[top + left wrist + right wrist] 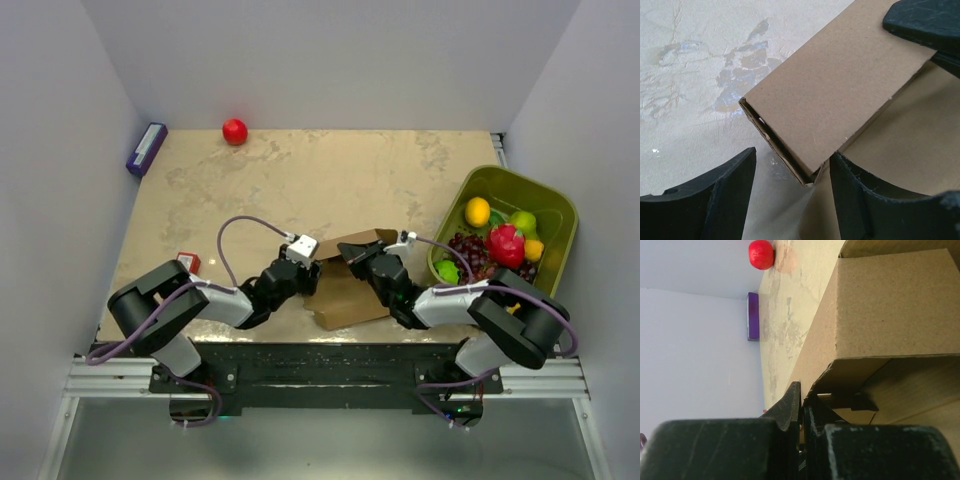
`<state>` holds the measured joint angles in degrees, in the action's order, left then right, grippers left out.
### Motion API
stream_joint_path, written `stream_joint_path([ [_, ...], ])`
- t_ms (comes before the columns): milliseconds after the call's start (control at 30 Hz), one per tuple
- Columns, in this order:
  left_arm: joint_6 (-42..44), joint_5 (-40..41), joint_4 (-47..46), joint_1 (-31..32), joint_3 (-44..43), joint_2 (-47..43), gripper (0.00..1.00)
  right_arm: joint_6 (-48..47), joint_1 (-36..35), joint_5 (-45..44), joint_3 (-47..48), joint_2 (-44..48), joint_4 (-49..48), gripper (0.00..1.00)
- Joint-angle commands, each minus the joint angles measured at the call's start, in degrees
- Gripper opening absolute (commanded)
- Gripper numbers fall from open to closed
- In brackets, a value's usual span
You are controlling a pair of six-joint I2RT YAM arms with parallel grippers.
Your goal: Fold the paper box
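Observation:
The paper box (345, 298), plain brown cardboard and partly folded up, lies near the table's front edge between my two arms. In the left wrist view one raised wall of the box (840, 95) ends in a corner that points in between my left gripper's (792, 155) open fingers, and neither finger touches it. My left gripper (308, 283) is at the box's left side. My right gripper (356, 258) is at the far side of the box. It is shut (802, 390) on a thin cardboard edge of the box (890, 305), whose open inside shows beside it.
A green basket (560, 205) of fruit stands at the right. A red ball (234, 131) and a small purple box (146, 148) lie at the back left by the wall. A red pack (188, 262) lies near the left arm.

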<state>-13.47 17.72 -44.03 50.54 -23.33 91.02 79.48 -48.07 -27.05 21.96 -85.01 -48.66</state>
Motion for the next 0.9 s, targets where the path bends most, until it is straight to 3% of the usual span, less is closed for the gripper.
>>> stream_joint_path([
  [0,-0.3,7.2,1.4,1.2,-2.5,0.9,0.63,-1.6,-0.1,-1.2,1.7,1.2,10.8,0.0],
  [300,-0.7,10.5,3.8,2.3,-3.8,2.2,0.53,-1.0,-0.2,-1.3,0.5,1.9,12.9,0.0],
  [500,-4.1,16.7,7.5,3.1,-4.8,2.7,0.33,-0.7,-0.2,-1.7,0.1,3.5,14.6,0.0],
  [633,-5.2,17.4,10.4,3.1,-6.1,2.3,0.11,-5.0,-0.2,-2.0,1.0,6.9,16.1,0.02],
  [733,-5.9,16.9,13.3,2.9,-7.5,1.0,0.0,-9.2,-0.2,-2.4,1.5,11.3,17.8,0.18],
  [767,-5.7,15.4,14.1,2.7,-8.0,0.6,0.0,-10.7,-0.2,-2.0,1.6,12.5,18.0,0.33],
  [867,-6.2,10.5,18.8,0.5,-10.5,-0.2,0.0,-17.6,-0.2,-0.3,3.4,18.0,21.1,0.54],
])
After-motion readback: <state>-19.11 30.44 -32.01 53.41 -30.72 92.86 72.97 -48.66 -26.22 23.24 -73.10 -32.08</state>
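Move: The left gripper, open, has the left corner of the paper box's raised wall almost between its fingertips, about 2 cm ahead, 1 cm to the right and 1 cm above. The box's near panel lies some 5 cm back, 7 cm to the right and 3 cm below it. From the right gripper, still pinching the wall's edge, that corner is about 2 cm back, 5 cm to the left and 5 cm down. Close the left gripper on the box wall's left corner, dipping slightly and turning counter-clockwise some 10 degrees, then ease about 1 cm forward as the fingers shut. Keep the right gripper pinching the wall's edge until the left is nearly shut; then open it about halfway and draw it back, up and a little right, roughly 2 cm off the wall. ##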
